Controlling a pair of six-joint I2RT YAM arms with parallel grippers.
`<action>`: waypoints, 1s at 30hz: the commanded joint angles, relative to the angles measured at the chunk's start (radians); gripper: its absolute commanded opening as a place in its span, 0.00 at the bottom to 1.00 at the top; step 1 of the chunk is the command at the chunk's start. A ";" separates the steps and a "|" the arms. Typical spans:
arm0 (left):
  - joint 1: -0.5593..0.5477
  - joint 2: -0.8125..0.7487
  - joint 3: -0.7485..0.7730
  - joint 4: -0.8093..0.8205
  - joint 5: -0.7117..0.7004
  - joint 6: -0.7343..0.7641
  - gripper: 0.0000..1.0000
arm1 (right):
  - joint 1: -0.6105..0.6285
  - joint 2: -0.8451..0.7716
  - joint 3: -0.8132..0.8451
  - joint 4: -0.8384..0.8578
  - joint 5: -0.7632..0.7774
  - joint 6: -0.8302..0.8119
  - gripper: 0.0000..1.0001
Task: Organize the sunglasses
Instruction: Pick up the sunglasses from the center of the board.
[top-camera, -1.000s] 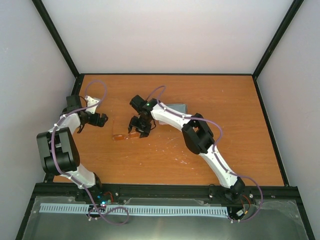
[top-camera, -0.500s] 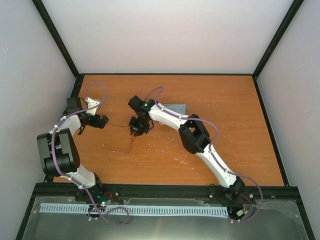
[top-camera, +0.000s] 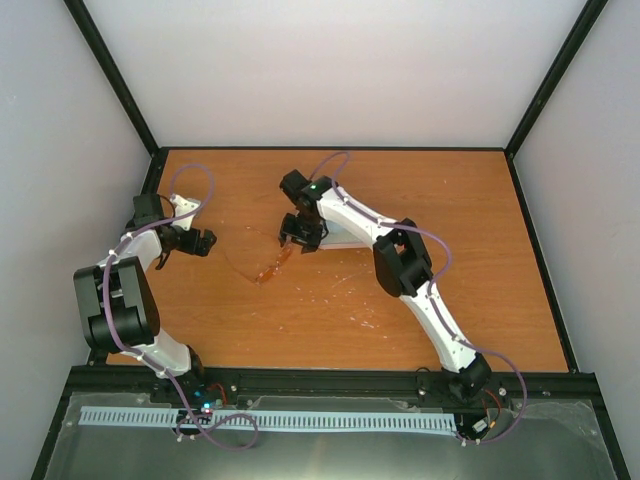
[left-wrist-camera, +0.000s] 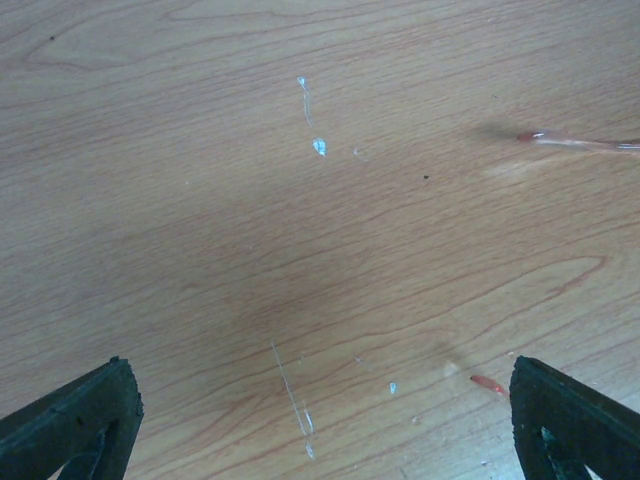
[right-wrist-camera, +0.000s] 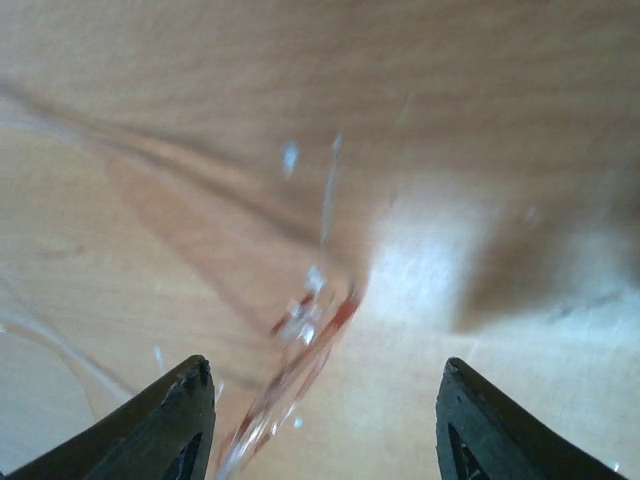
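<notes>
The sunglasses (top-camera: 272, 267), thin and amber, lie on the wooden table (top-camera: 460, 250) near its middle, with slim arms spreading left. My right gripper (top-camera: 298, 232) hovers just behind and to the right of them, open. In the blurred right wrist view the translucent sunglasses (right-wrist-camera: 305, 335) show between my fingertips (right-wrist-camera: 175, 415), touching neither one. My left gripper (top-camera: 205, 241) stands open at the left side of the table. In its wrist view my left gripper (left-wrist-camera: 325, 425) frames bare wood. One sunglasses arm tip (left-wrist-camera: 575, 143) lies at the upper right and another (left-wrist-camera: 487, 383) by my right finger.
A pale grey-blue flat thing (top-camera: 345, 238) lies partly hidden under my right arm. Black frame posts and white walls bound the table on the left, the back and the right. Small pale specks (left-wrist-camera: 319, 147) mark the wood.
My right gripper has moved back and to the right. The sunglasses have shifted right with it, and their arms now lie spread. The left arm has not moved.
</notes>
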 joint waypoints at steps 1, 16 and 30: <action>0.008 0.010 0.038 0.013 -0.005 0.005 1.00 | 0.074 -0.114 -0.024 -0.049 -0.001 -0.009 0.60; 0.007 0.006 0.057 0.026 0.009 0.012 0.99 | 0.142 -0.096 -0.072 0.058 -0.024 0.203 0.61; 0.018 -0.015 0.002 0.061 0.009 0.000 1.00 | 0.139 -0.047 -0.106 0.109 0.005 0.262 0.51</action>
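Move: The sunglasses lie on the table, their front slanting from forward-right to back-left. Their middle is about 6 cm back, 5 cm left and 2 cm below the right hand, which stands with half-open fingers by their forward-right end. The open glasses case is some 14 cm to this hand's right, 3 cm farther out. From the left hand the sunglasses are roughly 17 cm right, 5 cm back and 6 cm lower. The sunglasses' bridge is what the right hand goes for: it lifts about 4 cm off their forward-right end while swinging back and to its left, about 7 cm back and 4.5 cm left in all. It then sinks some 3.5 cm over their middle, the half-open fingers coming to either side of the frame without gripping. ##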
